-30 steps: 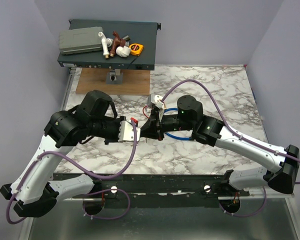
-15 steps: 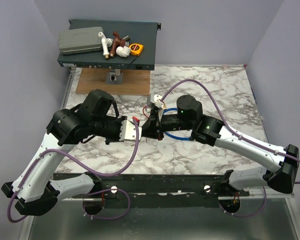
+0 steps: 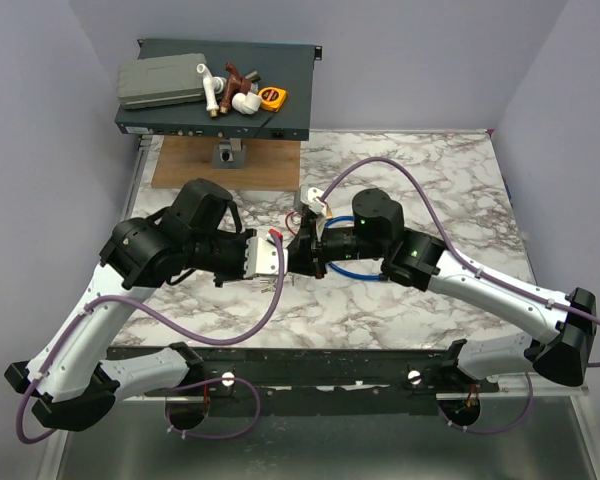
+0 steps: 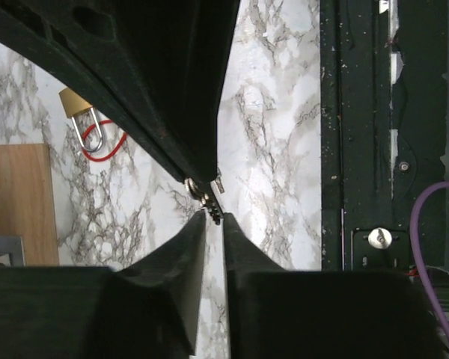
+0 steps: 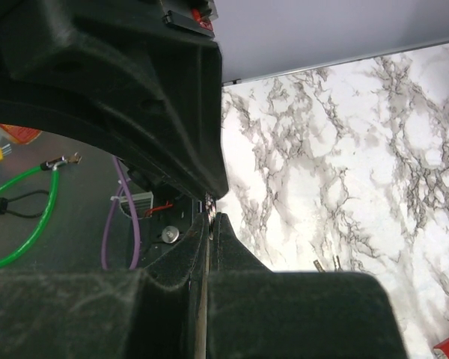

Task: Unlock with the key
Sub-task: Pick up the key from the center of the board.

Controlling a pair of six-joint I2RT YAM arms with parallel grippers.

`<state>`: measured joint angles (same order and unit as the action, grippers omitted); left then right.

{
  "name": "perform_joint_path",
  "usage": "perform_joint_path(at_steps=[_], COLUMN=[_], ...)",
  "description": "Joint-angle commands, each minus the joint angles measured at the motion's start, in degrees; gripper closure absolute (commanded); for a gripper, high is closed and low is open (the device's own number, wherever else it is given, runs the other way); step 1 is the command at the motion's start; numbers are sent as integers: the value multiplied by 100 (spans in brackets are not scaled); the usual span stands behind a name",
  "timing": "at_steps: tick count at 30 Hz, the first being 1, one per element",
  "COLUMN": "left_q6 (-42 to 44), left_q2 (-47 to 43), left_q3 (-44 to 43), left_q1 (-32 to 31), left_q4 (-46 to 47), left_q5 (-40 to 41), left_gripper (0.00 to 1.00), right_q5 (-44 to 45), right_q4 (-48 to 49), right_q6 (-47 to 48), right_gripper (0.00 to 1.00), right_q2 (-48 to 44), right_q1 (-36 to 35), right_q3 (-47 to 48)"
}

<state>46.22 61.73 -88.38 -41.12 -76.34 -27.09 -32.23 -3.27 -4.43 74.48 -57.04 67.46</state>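
At the table's middle my two grippers meet tip to tip. My right gripper (image 3: 300,256) (image 5: 212,217) is shut on a tiny metal piece, apparently the key (image 4: 208,200) (image 5: 211,207); only its thin edge shows. In the left wrist view the right gripper's black fingers come down from the top. My left gripper (image 3: 278,258) (image 4: 214,218) stands open by a narrow gap, its tips right at that metal piece. The brass padlock (image 4: 75,102) with its silver shackle lies on the marble to the far side, a thin red cord (image 4: 112,143) looped by it.
A blue cable lock (image 3: 355,270) lies under my right arm. Two small metal bits (image 5: 326,262) lie on the marble below the grippers. A wooden board (image 3: 225,160) and a dark shelf (image 3: 297,77) holding tools stand at the back left.
My left arm has pushed a little to the right, toward the right gripper, and its fingers have parted slightly. The right arm has barely moved.
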Motion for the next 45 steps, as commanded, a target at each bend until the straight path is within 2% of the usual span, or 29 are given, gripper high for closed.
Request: perform_joint_path(at_steps=[1,3,7,20,30,35,36,37,38,42,44,45], left_q6=[-25,-53,-112,-375,-825,-777,-762,-733,-713,-602,-566,-557], left_q2=[119,224,262,223,388,312,269,221,180,111,119,128], left_q3=[-263,-462,-689,-666,-1156,-866,-763,-607,-476,-229,-199,-200], left_q1=[-36,-36,-41,-38,-36,-38,-39,-37,-38,-37,-38,-39], left_q4=[-298,-524,-690,-549,-397,-197,-79,30,160,412,405,388], left_q5=[-432,-616,-745,-922,-1299,-942,-776,-608,-475,-136,-122,-121], left_gripper=[94,100,100,100,100,100,100,100,100,100,100,100], right_q5=[208,362,480,463,454,282,205,132,65,83,214,290], right_q4=[51,89,-20,-123,-245,-156,-163,-180,-207,-321,-358,-381], right_q6=[52,69,176,223,251,205,202,196,188,213,248,277], right_gripper=[99,99,99,99,99,99,97,89,76,47,38,37], right_q2=[17,-6,60,78,159,-47,-84,-115,-137,-178,-208,-223], right_q1=[-17,-10,-18,-17,-115,-116,-115,-115,-115,-115,-115,-122], right_q3=[150,110,135,179,207,68,49,40,31,52,82,104])
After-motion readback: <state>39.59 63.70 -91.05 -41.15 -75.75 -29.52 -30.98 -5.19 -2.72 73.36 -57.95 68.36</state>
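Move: The key and its ring are clamped in the right fingertips, and about 1 cm to the right of the left hand point and 1 cm below it; from the right hand point the key lies some 1 cm to the left. On the table about 27 cm below, the padlock is roughly 12 cm ahead of the left hand and 9 cm to its right. The blue cable loop lies about 3 cm ahead and 18 cm to the right. Back and slightly up goes the left hand, about 2 cm each, after its nearly shut fingers close on the key beside the right fingertips; its wrist tips slightly. The right hand, still gripping at first, rises about 1.5 cm, then opens past halfway and sinks a little, while the left, keeping its pinch, eases forward, down and about 1 cm right. ##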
